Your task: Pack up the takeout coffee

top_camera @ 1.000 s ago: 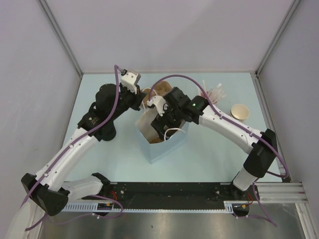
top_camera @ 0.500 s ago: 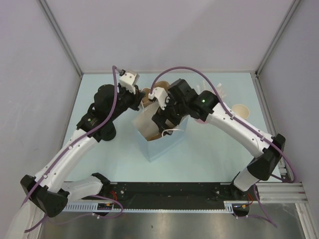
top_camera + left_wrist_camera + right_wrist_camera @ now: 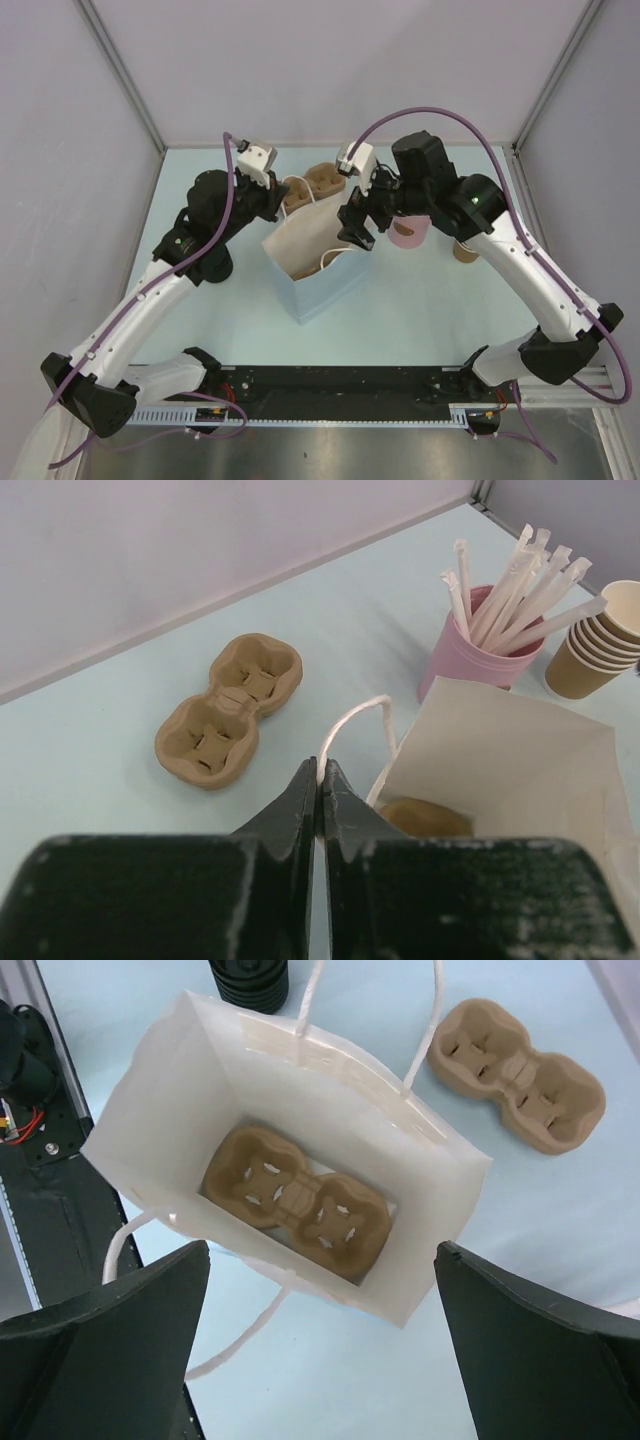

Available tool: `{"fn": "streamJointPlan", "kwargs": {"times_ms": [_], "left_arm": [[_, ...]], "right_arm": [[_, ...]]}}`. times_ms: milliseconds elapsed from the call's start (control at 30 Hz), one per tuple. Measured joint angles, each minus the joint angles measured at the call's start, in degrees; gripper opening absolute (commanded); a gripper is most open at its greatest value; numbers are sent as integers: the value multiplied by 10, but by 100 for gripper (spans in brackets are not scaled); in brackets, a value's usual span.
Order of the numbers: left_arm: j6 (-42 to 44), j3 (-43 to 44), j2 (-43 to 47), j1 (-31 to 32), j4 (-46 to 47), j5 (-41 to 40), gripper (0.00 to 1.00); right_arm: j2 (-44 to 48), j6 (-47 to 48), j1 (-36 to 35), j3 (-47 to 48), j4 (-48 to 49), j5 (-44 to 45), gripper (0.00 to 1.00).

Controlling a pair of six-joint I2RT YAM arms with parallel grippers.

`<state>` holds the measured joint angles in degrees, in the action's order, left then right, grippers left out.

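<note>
A white paper bag [image 3: 318, 268] stands open mid-table, with a tan pulp cup carrier [image 3: 295, 1205] lying flat on its bottom. My left gripper [image 3: 320, 777] is shut on the bag's white cord handle [image 3: 350, 720] at the bag's far left rim; it also shows in the top view [image 3: 277, 200]. My right gripper [image 3: 320, 1360] is open and empty above the bag's right rim; it also shows in the top view [image 3: 356, 226]. No single tan cup shows. A ribbed black round stack [image 3: 249, 980], seemingly lids, stands to the left of the bag.
A second pulp carrier [image 3: 228, 710] lies on the table behind the bag [image 3: 325, 180]. A pink cup of white straws [image 3: 478, 652] and a stack of nested tan cups [image 3: 598, 642] stand to the right. Grey walls enclose the table on three sides.
My right gripper has lifted out of the bag and drawn back to the right, open, leaving the carrier on the bag's bottom. My left gripper has kept hold of the handle.
</note>
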<state>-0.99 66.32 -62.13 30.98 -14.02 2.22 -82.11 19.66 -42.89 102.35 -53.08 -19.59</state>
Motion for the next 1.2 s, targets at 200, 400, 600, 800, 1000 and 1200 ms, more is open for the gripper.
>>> {"fn": "streamJointPlan", "kwargs": {"times_ms": [200,400,600,800,1000,1200], "left_arm": [[0,0,0,0,1,1,23],[1,0,2,-4,2,10,36],[0,-7,8,-12,11,17,39],[0,-15,11,-16,17,29,40],[-1,-19,12,-18,21,39,42],[-1,-24,14,-20,25,43,44]], "right_arm": [[47,45,12,-25,0,-48,100],[91,101,18,-92,2,-89,100],[96,124,24,-139,8,-115,100],[114,87,60,-157,80,-123,99],[146,30,96,-148,148,-139,98],[148,39,95,-146,133,-226,96]]}}
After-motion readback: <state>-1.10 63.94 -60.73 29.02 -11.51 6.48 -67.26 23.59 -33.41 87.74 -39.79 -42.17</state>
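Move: At the left fingertips is the coffee bag's far handle, pinched on its left strand; the bag's middle lies about 8 cm back, 7 right and 11 below that hand. From the open, empty right hand, the bag's near handle lies roughly 7 cm back, 2 left and 4 lower; the bag's middle 2 back, 5 left, 12 below; the straw cup 6 ahead, 12 right, 17 below; the spare carrier 19 ahead, 6 left, 21 below. Letting go of the far handle, the left hand spreads its fingers to a bit under half open and stays in place. The wide-open right hand draws back about 4 cm while dipping 3, then swings forward and right as it climbs some 7 cm, and finally slides back again, ending farther from the bag; its fingertips tip up towards level and the wrist turns roughly 10 degrees counter-clockwise. ##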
